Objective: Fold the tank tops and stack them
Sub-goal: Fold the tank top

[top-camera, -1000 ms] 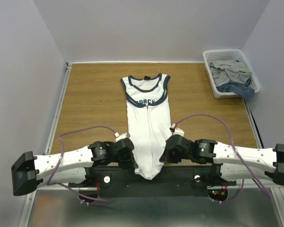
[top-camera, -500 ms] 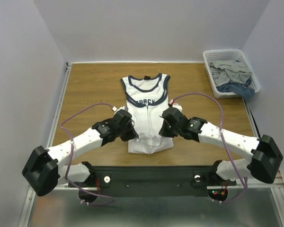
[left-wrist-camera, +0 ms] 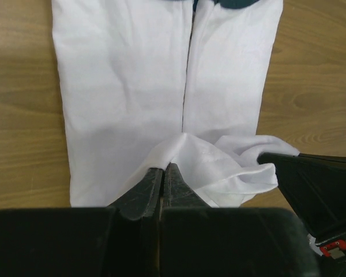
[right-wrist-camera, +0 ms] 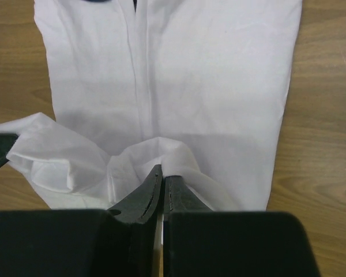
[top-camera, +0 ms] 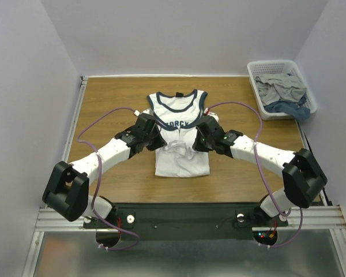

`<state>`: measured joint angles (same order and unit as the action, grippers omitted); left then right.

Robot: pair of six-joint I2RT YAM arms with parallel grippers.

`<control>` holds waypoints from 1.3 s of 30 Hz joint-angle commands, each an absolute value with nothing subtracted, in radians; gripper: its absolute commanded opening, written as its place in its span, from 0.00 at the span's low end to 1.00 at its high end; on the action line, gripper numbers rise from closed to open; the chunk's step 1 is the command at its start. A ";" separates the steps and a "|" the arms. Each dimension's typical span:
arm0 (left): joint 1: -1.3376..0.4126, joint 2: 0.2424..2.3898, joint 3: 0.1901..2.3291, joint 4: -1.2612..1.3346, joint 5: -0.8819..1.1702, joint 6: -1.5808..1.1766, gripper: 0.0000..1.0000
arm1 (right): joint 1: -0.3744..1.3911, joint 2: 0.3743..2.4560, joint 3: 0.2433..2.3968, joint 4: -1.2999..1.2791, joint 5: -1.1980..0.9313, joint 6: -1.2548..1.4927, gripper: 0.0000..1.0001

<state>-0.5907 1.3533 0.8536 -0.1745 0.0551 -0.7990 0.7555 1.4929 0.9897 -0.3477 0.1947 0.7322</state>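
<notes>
A white tank top (top-camera: 181,163) with navy trim and a chest print lies at the middle of the wooden table, its sides folded in. Its lower part is doubled up over the body. My left gripper (top-camera: 155,141) is shut on the hem's left corner, and the pinched white cloth (left-wrist-camera: 179,150) shows at its tips in the left wrist view. My right gripper (top-camera: 199,141) is shut on the hem's right corner, with the cloth (right-wrist-camera: 167,151) bunched at its tips. Both grippers hang just above the shirt below the print.
A white basket (top-camera: 255,72) at the back right corner holds more crumpled grey and blue clothes (top-camera: 282,89). Bare wood (top-camera: 104,115) lies left and right of the shirt. A metal rail (top-camera: 173,216) runs along the near edge.
Both grippers have carried the hem from the near table edge up toward the chest, folding the shirt's lower part over its body. The arms have stretched forward.
</notes>
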 commanded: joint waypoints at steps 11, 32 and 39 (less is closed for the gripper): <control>-0.482 1.486 0.994 -0.069 0.097 -0.724 0.00 | 0.628 1.644 1.149 -0.206 0.126 0.646 0.00; -0.394 1.666 1.052 0.069 0.179 -0.710 0.27 | 0.522 1.805 1.255 -0.150 0.064 0.624 0.19; -0.361 1.657 1.061 0.078 0.190 -0.707 0.42 | 0.492 1.813 1.293 -0.150 0.066 0.614 0.49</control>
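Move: I hold the hem in both hands, some 11 cm apart. The point where the navy trims meet lies about 14 cm ahead, 6 cm to the right and 5 cm below my left hand. From my right hand it is 14 cm ahead, 5 cm to the left and only about 3 cm below. The lettering stands some 3 cm beyond that point, the neckline bottom 9 cm beyond it. The lower fold lies about 11 cm behind my left hand, 6 cm to its right. I carry the hem forward over the shirt with both hands, roughly 11 to 12 cm towards the meeting navy trims, first level, then sinking about 3 cm to lay it down. Then I open both sets of fingers nearly halfway to let go, rising 1 to 2 cm and easing on forward, the hands parting slightly. ##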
